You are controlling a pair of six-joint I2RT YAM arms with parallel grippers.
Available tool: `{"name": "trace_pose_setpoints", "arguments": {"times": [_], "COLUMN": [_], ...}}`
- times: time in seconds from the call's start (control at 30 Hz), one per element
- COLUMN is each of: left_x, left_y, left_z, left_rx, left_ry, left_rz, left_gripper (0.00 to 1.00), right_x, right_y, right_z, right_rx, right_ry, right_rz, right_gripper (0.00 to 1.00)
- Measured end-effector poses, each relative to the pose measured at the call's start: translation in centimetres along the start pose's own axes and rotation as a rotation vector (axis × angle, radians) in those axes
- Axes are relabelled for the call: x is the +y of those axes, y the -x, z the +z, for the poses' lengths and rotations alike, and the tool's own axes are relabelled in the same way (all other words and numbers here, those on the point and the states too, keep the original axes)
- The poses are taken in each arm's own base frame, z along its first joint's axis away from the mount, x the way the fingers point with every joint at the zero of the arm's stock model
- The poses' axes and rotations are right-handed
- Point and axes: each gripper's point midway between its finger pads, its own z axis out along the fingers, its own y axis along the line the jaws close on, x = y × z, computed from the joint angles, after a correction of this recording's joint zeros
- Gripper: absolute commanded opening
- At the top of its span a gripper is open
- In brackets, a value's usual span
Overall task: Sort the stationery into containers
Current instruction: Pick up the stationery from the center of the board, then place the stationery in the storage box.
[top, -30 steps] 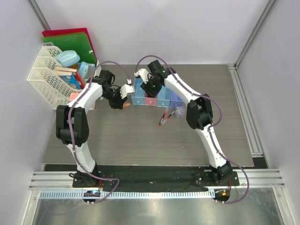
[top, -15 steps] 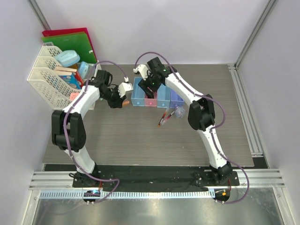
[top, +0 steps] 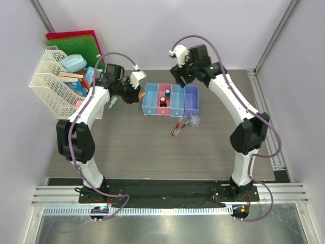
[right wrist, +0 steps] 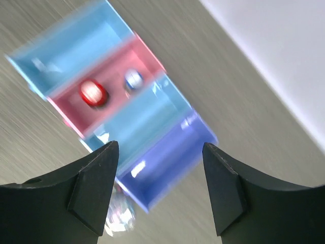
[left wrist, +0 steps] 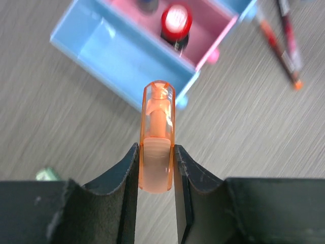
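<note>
Four joined containers (top: 177,100) stand in a row: light blue, pink, light blue, purple. The pink bin (left wrist: 208,31) holds a red piece (left wrist: 176,20) and a blue piece (right wrist: 133,79). My left gripper (left wrist: 156,152) is shut on the short orange marker (left wrist: 157,133), hovering just left of the first blue bin (left wrist: 114,51). The right gripper (right wrist: 160,152) hangs open and empty above the row's back edge, over the purple bin (right wrist: 170,155). Two red-and-black pens (top: 177,127) and a clear lump (top: 195,121) lie in front of the bins. A small green piece (top: 112,103) lies left of them.
A white lattice rack (top: 51,86) with boxes stands at the back left, with green and red folders (top: 76,46) behind it. Metal rails run along the table's right edge (top: 264,122).
The right gripper has opened, risen from the pink bin and swung back and to the right. The left gripper has shifted slightly back with the marker, and the green piece now shows.
</note>
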Motion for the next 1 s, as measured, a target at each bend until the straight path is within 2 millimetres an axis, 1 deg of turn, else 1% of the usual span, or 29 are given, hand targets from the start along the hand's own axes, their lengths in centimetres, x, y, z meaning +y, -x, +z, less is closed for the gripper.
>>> {"name": "trace_pose_setpoints", "arguments": {"times": [0.03,0.1,0.13,0.2,0.23,0.3,0.33,0.37,0.43,0.5,0.53,0.63,0.77,0.87,0.93,1.0], "left_x": [-0.1,-1.1,-1.8,-3.4,-3.9,-5.3,-5.9,-6.4,-7.2,-7.7,-7.8,-8.4,-8.4,-8.1,-7.8,-7.7], "left_y": [1.1,3.2,4.2,6.0,6.6,8.2,9.0,9.6,10.6,11.8,12.2,13.1,14.6,16.0,17.0,17.6], "left_z": [0.4,1.7,2.4,3.9,4.5,6.1,6.9,7.6,8.9,10.4,11.0,13.0,15.3,16.8,17.6,18.2], "left_rx": [-0.017,-0.042,-0.053,-0.067,-0.073,-0.087,-0.097,-0.104,-0.116,-0.136,-0.145,-0.163,-0.208,-0.261,-0.301,-0.328], "left_ry": [-0.001,-0.025,-0.042,-0.082,-0.097,-0.135,-0.155,-0.171,-0.199,-0.227,-0.234,-0.266,-0.290,-0.304,-0.314,-0.327], "left_rz": [-0.002,-0.001,0.003,0.008,0.008,0.002,-0.003,-0.015,-0.036,-0.074,-0.084,-0.144,-0.229,-0.312,-0.366,-0.410], "left_gripper": [0.00,0.00,0.00,0.00,0.00,0.00,0.00,0.00,0.00,0.00,0.00,0.00,0.00,0.00,0.00,0.00], "right_x": [-1.3,-2.8,-3.6,-4.1,-3.7,-2.1,-1.3,-0.2,1.0,1.9,1.7,0.1,-2.2,-2.9,-3.3,-3.8], "right_y": [-1.3,-4.3,-6.4,-10.4,-12.9,-16.9,-18.4,-20.3,-22.7,-24.3,-24.5,-24.7,-25.8,-27.3,-28.1,-28.6], "right_z": [-0.7,-1.5,-1.7,-1.6,-1.2,-0.7,-0.6,-0.5,-0.6,-0.8,-1.1,-2.2,-3.9,-5.0,-5.5,-6.2], "right_rx": [0.010,0.058,0.091,0.169,0.215,0.307,0.340,0.384,0.435,0.462,0.457,0.425,0.394,0.404,0.407,0.405], "right_ry": [-0.025,-0.052,-0.066,-0.070,-0.060,-0.018,0.001,0.028,0.060,0.087,0.089,0.055,-0.003,-0.022,-0.031,-0.042], "right_rz": [0.023,0.060,0.082,0.113,0.124,0.137,0.140,0.142,0.147,0.163,0.171,0.201,0.249,0.282,0.301,0.320], "right_gripper": [0.73,0.72,0.72,0.72,0.72,0.71,0.71,0.71,0.71,0.71,0.70,0.70,0.70,0.70,0.70,0.70]}}
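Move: The orange marker already in the left fingers has the box's dark-blue compartment about 28 cm to the right of that hand, 9 cm ahead and 13 cm below. The pink compartment with two small bottles is 13 cm right and 8 cm ahead. From the right hand, the clear jar lies roughly 11 cm back, 10 cm right and 23 cm below; the two pens are 15 cm back, straight across, and the dark-blue compartment 3 cm ahead, 8 cm right. The orange marker, still pinched in the left fingers, is carried about 25 cm right and a little forward over the box towards the dark-blue compartment, staying high while the wrist rolls some 30 degrees, left side dropping. The right hand, empty and open, swings right and down about 18 cm and back, its fingers tipping down, then goes on rightward past the jar. ##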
